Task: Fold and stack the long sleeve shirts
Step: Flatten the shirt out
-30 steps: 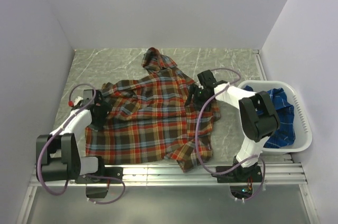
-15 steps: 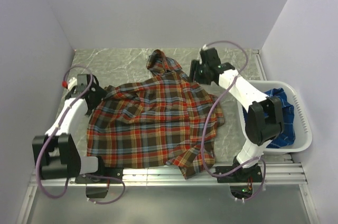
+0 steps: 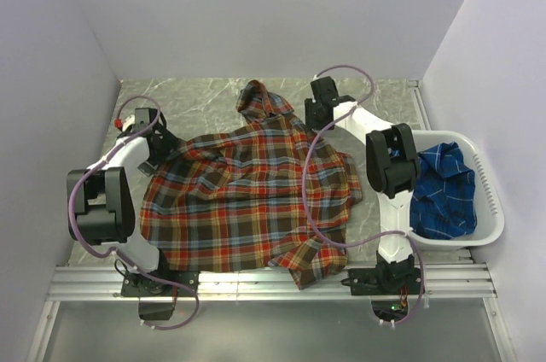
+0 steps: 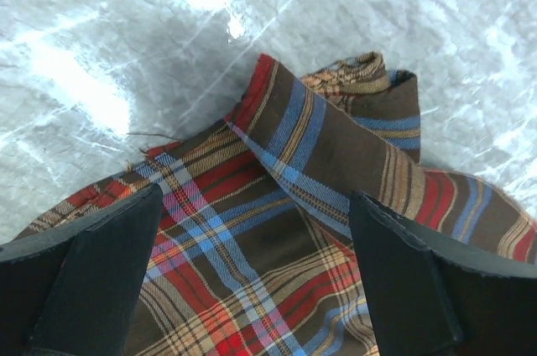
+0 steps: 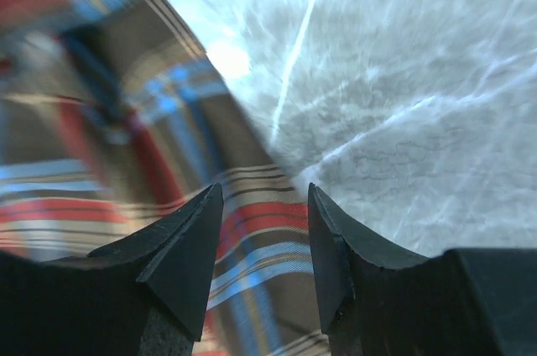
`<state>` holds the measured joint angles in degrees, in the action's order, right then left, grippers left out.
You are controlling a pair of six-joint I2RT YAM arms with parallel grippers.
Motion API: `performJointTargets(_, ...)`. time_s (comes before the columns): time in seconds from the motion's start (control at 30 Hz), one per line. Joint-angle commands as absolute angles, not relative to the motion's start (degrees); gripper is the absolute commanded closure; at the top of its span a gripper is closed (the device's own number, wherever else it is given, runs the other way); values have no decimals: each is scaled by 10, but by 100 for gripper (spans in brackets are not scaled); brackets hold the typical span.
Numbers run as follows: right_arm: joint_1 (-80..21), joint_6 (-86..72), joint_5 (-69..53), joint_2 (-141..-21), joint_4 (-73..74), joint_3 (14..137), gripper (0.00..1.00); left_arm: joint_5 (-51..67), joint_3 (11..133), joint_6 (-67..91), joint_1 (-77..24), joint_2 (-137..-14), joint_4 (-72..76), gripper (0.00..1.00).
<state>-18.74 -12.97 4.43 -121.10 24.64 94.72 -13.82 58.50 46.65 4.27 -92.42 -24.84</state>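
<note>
The red-orange plaid long sleeve shirt (image 3: 247, 200) lies spread over the middle of the table, one part (image 3: 260, 102) reaching toward the back wall. My left gripper (image 3: 160, 145) hovers over the shirt's far left edge. In the left wrist view it (image 4: 256, 276) is wide open above a folded plaid edge (image 4: 336, 154), holding nothing. My right gripper (image 3: 317, 119) is at the shirt's far right shoulder. In the right wrist view its jaws (image 5: 262, 205) stand part open astride the cloth's edge (image 5: 252, 243). The blue plaid shirt (image 3: 442, 195) lies crumpled in the basket.
The white plastic basket (image 3: 488, 187) stands at the right, near the side wall. The marble tabletop (image 3: 192, 102) shows behind the shirt and left of it. Grey walls close in the left, back and right. A metal rail (image 3: 273, 281) runs along the near edge.
Both grippers have moved toward the back, and the shirt lies spread about as before. The right gripper's jaws have narrowed; the left stays wide open.
</note>
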Motion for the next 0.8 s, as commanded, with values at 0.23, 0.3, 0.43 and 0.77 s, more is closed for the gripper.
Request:
performJointTargets(0.23,-186,-74,17,-1249,277,1005,46,-112,508,456,40,-848,-266,1)
performJointTargets(0.3,-186,-83,18,-1255,283,1008,45,-111,487,457,40,-831,-270,1)
performJointTargets(0.43,-190,-100,23,-1279,302,1026,45,-109,461,463,40,-800,-279,1)
performJointTargets(0.77,-192,-121,39,-1320,333,1065,50,-57,385,494,40,-775,-271,1)
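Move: My left hand is after the shirt's left side: that patch of cloth lies about 10 cm back, 3 cm to the right and 4 cm below. The turned-over sleeve flap starts nearly underneath, centred some 5 cm right and 2 cm ahead. My right hand hangs about 4 cm right above the shirt's far right edge; from it the bunched sleeve end is roughly 15 cm left and 7 cm farther out, and the shirt's right corner 10 cm right and 14 cm back. With fingers wide open, I draw my left hand back about 10 cm from beside the sleeve flap and over the shirt's left side, dipping, easing up slightly, then sinking to nearly 4 cm lower. Meanwhile my right hand sinks about 4 cm in two steps onto or close to the far edge, its half-open fingers astride the hem and tipping down a little. ##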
